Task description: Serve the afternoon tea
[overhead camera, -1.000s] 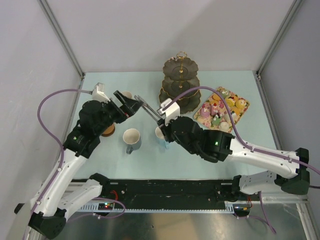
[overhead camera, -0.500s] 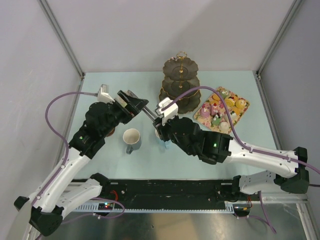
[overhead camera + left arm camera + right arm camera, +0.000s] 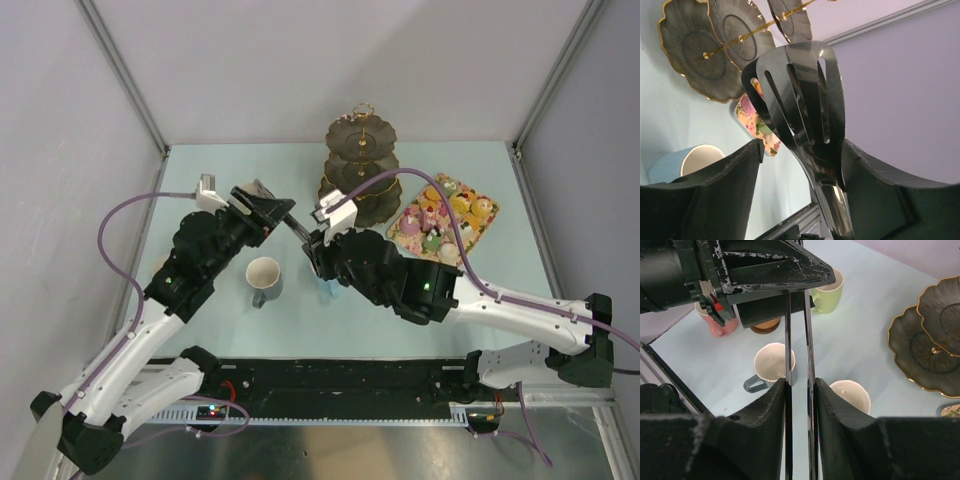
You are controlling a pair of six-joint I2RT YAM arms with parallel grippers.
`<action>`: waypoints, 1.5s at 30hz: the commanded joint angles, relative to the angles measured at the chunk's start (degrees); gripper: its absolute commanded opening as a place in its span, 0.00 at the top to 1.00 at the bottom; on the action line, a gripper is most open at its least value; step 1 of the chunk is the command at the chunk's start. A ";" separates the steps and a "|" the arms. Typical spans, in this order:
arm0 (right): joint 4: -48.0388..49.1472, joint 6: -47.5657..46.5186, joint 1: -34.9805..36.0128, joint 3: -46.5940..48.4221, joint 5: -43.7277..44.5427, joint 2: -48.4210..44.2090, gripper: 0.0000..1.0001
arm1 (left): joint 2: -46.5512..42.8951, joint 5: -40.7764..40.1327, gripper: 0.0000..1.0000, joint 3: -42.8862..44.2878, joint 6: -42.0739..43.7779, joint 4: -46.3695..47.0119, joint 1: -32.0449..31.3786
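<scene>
My right gripper (image 3: 800, 382) is shut on the handle end of metal tongs (image 3: 797, 330), pressing the two blades close together. The slotted head of the tongs (image 3: 800, 95) stands between the jaws of my left gripper (image 3: 802, 147): the right finger touches it and a gap shows on the left. Both grippers meet above the mugs (image 3: 290, 222). The dark gold-rimmed stand (image 3: 360, 165) is behind them. Below are the grey mug (image 3: 774, 365), blue mug (image 3: 850, 395), yellow-green mug (image 3: 827, 290), and pink mug (image 3: 715, 325) beside a brown coaster (image 3: 765, 325).
The floral tray (image 3: 490, 215) with several small colourful cakes (image 3: 440, 222) lies to the right of the stand. The walls of the enclosure stand close on the left, right and back. My right arm's cable loops over the stand's lowest plate.
My left arm has swung right towards the tongs and its jaws have narrowed around the slotted head. The right gripper has drawn slightly left and squeezed the tongs a little more.
</scene>
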 commanded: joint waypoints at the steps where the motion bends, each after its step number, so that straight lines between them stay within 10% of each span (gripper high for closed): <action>1: 3.61 2.85 -1.44 2.16 -1.01 0.00 0.68 | -1.19 -0.56 0.34 -0.44 -2.42 4.55 -0.48; 24: 4.75 3.38 -3.10 1.88 -5.01 1.55 0.68 | -0.09 -0.01 0.60 -1.16 -5.06 6.73 -0.40; 36: 4.91 3.92 -3.39 1.83 -6.16 1.92 0.68 | -1.01 -0.55 0.98 -2.04 -6.10 7.62 -0.46; 45: 4.44 4.32 -3.37 1.88 -5.68 2.24 0.62 | -1.50 -0.37 1.00 -2.67 -8.31 7.69 -0.46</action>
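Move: The tongs are already lying between my left pads, the slotted head reaching out forward-left. Their middle is about 5 cm back and 5 cm right of my left hand, and 2 cm ahead and 3 cm left of my right hand, which holds them, all at hand height. Some 25 cm below my left hand, the grey mug is 2 cm back and 5 cm left, and the blue mug 1 cm back and 11 cm right. I close my left fingers around the tongs' shaft just behind the slotted head until they pinch it, while that hand lifts about 1.5 cm and rolls a little, left side down. My right hand keeps its grip farther down the shaft and eases about 1.5 cm forward, slightly down and to the left, bringing its end of the tongs along. ##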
